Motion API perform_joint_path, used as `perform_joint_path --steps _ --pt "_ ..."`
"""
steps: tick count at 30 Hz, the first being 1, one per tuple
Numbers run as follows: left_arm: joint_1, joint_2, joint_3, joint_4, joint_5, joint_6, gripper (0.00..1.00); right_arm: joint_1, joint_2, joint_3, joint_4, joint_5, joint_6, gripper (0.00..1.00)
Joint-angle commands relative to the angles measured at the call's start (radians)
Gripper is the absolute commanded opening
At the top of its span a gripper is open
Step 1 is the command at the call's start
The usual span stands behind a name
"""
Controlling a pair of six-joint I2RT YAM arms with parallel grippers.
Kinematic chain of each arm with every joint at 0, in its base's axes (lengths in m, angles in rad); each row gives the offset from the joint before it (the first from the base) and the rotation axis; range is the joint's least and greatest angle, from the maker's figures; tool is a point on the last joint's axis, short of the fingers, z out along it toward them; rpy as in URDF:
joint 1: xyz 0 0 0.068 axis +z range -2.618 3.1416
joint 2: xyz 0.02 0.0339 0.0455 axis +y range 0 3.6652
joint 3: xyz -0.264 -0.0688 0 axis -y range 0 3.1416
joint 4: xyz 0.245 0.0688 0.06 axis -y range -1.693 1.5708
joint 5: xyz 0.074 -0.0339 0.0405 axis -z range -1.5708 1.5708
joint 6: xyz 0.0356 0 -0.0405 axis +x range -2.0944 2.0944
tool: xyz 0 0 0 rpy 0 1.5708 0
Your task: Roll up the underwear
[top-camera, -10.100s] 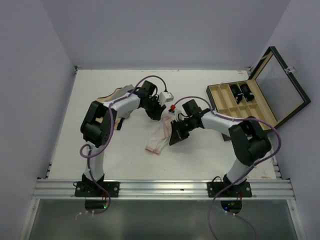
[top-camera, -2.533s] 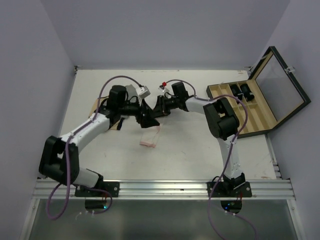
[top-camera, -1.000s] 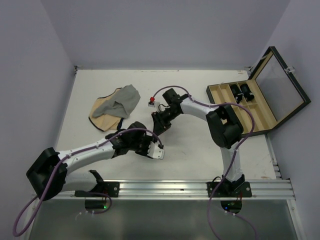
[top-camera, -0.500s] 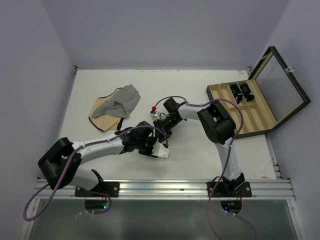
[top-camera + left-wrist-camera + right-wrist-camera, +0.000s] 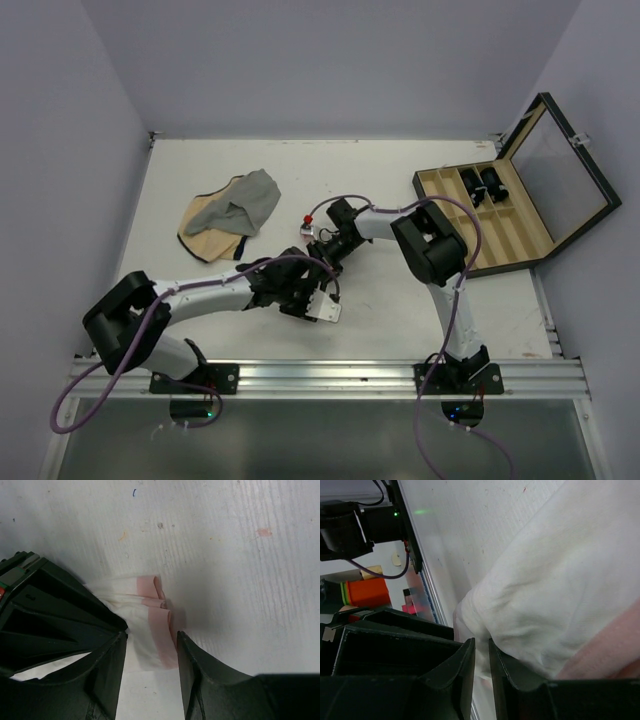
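The underwear (image 5: 150, 625) is a small white bundle with pink trim, rolled up on the white table. In the left wrist view my left gripper (image 5: 150, 637) straddles its pink end, a finger against each side. My right gripper (image 5: 45, 625) shows there as a black body pressed against the roll's other side. In the right wrist view the white fabric (image 5: 560, 580) fills the right part of the frame, and my right gripper (image 5: 481, 642) pinches a fold in a narrow gap. From above, the left gripper (image 5: 312, 287) and right gripper (image 5: 326, 256) meet at the table's middle and hide the roll.
A grey and tan cloth (image 5: 232, 215) lies crumpled at the back left. An open wooden case (image 5: 500, 215) with compartments and black items (image 5: 483, 183) stands at the right. The metal rail (image 5: 330, 375) runs along the near edge.
Over the last second my left gripper slid a little right and my right gripper came slightly nearer, so they now sit tight together on the roll. Earlier the underwear lay as a flat strip.
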Motion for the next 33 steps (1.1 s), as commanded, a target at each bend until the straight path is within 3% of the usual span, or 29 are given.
perform_joint_path --steps 1,11,18,26,33 --pt "-0.007 0.037 -0.014 0.032 -0.013 0.021 0.48 0.009 0.067 -0.009 0.004 0.156 -0.047 0.26" --pt "-0.007 0.094 -0.033 0.049 -0.032 0.002 0.36 0.009 0.05 -0.018 -0.026 0.141 -0.096 0.26" --pt "-0.006 0.164 0.039 -0.108 0.043 0.018 0.0 -0.023 -0.028 0.014 0.009 0.124 -0.078 0.35" --pt "0.062 0.255 0.176 -0.328 0.217 0.034 0.0 -0.253 -0.327 0.112 0.027 0.17 -0.062 0.49" --pt "0.22 0.499 0.421 -0.575 0.44 0.097 0.0 -0.331 -0.631 0.098 -0.051 0.371 -0.343 0.52"
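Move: The pink-edged near end of the rolled underwear sits right between the left hand's open fingertips, about 1 cm to its right and 2 cm lower. The grey cloth is some 27 cm ahead and 20 cm left, the tan cloth about 22 cm ahead and 27 cm left. From the right hand, already on the roll, that end lies roughly 4 cm back at the same height; the wooden box stands around 16 cm ahead and 43 cm right. Down about 2 cm goes the left hand, closing its half-open fingers to pinch the underwear's near end, then holding there while its wrist tilts some 25 degrees, fingertips swinging back towards the base. The right hand stays at the roll until that grip is shut, then opens wider and sweeps off quickly, up, forward and right towards the box, its fingers turning to point more downward. ##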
